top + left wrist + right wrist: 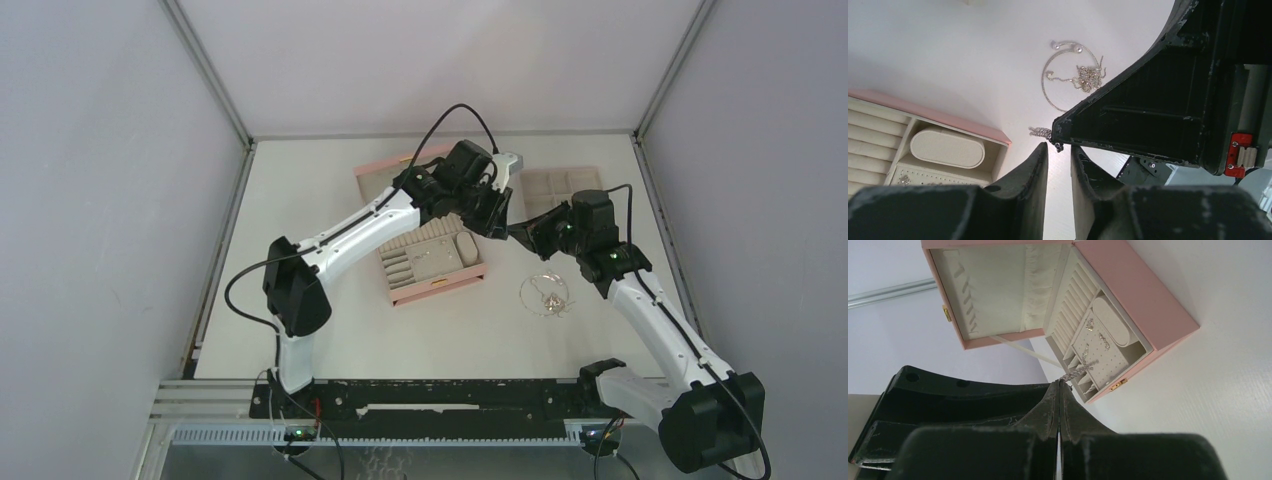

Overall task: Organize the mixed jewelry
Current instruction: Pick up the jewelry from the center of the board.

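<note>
My right gripper (1059,382) is shut on a short silver earring piece (1078,371), held in the air beside the open pink box (1143,300). In the left wrist view the same piece (1040,132) sticks out from the right gripper's fingers (1128,125). My left gripper (1058,147) stands open with a narrow gap, its tips right at the piece's short end. The rest of the mixed jewelry (546,296), a looped chain and small bits (1083,77), lies on the table to the right of the box. Small silver pieces (1098,337) sit on the box's perforated pad.
The pink box (432,262) lies mid-table with its lid (380,170) folded back toward the far side. A flat beige compartment tray (565,187) rests at the back right. Both grippers (505,228) meet above the box's right edge.
</note>
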Motion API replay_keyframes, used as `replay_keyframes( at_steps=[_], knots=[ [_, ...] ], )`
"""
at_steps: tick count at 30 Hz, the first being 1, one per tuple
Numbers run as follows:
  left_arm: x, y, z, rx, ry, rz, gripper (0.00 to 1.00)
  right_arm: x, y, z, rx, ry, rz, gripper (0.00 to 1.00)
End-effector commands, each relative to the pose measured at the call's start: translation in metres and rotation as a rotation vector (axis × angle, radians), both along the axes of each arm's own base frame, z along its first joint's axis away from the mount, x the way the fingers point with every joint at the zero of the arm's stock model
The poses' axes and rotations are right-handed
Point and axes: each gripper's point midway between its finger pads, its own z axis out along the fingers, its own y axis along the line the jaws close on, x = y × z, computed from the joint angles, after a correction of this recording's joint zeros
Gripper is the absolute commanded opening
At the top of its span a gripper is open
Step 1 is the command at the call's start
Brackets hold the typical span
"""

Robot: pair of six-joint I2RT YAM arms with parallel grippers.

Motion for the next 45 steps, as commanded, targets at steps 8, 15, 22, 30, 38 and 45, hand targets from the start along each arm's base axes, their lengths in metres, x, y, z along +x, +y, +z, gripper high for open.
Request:
replay_keyframes(
  at_steps=[8,15,22,30,38,45],
  knots=[
    [0.009,-0.005,0.026,-0.069,-0.083,0.024,0.20,0.008,0.004,0.025,0.034,-0.067,0.010,0.00],
    [0.010,-0.004,0.028,-0.068,-0.098,0.027,0.07,0.008,0.004,0.024,0.030,-0.065,0.013,0.00],
    [0.009,-0.005,0.030,-0.074,-0.098,0.014,0.01,0.008,0.003,0.023,0.024,-0.064,0.010,0.00],
    [0.002,-0.003,0.033,-0.079,-0.101,-0.038,0.00,0.008,0.002,0.026,0.024,-0.086,0.025,0.11],
    [-0.009,0.014,0.038,-0.138,0.025,-0.137,0.00,0.004,-0.006,0.049,0.002,-0.215,0.087,0.34],
    [0.004,0.025,0.053,-0.294,0.280,-0.030,0.00,-0.005,-0.018,0.051,-0.115,-0.264,0.115,0.41]
  ],
)
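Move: Right at both sets of fingertips, some 20 cm above the table, the jewelry piece is still pinched by the right fingers, about 1 cm ahead, 1 cm left and 1 cm below the right hand; for the left hand it lies about 1 cm right and 1 cm below. From the left hand, the open pink box is roughly 14 cm left, 2 cm back and 17 cm down. The bangle lies about 9 cm right, 9 cm back and 20 cm down. Closing almost in place, the left fingers go from about a quarter open to shut, pinching the jewelry piece while the right hand holds it still. The right fingers then open to nearly half and let go, that hand rising some 2.5 cm and drawing about 1 cm right. Fingers kept shut, the left hand eases roughly 2 cm left and 1 cm up, away from the right hand, tilting about 10 degrees. ##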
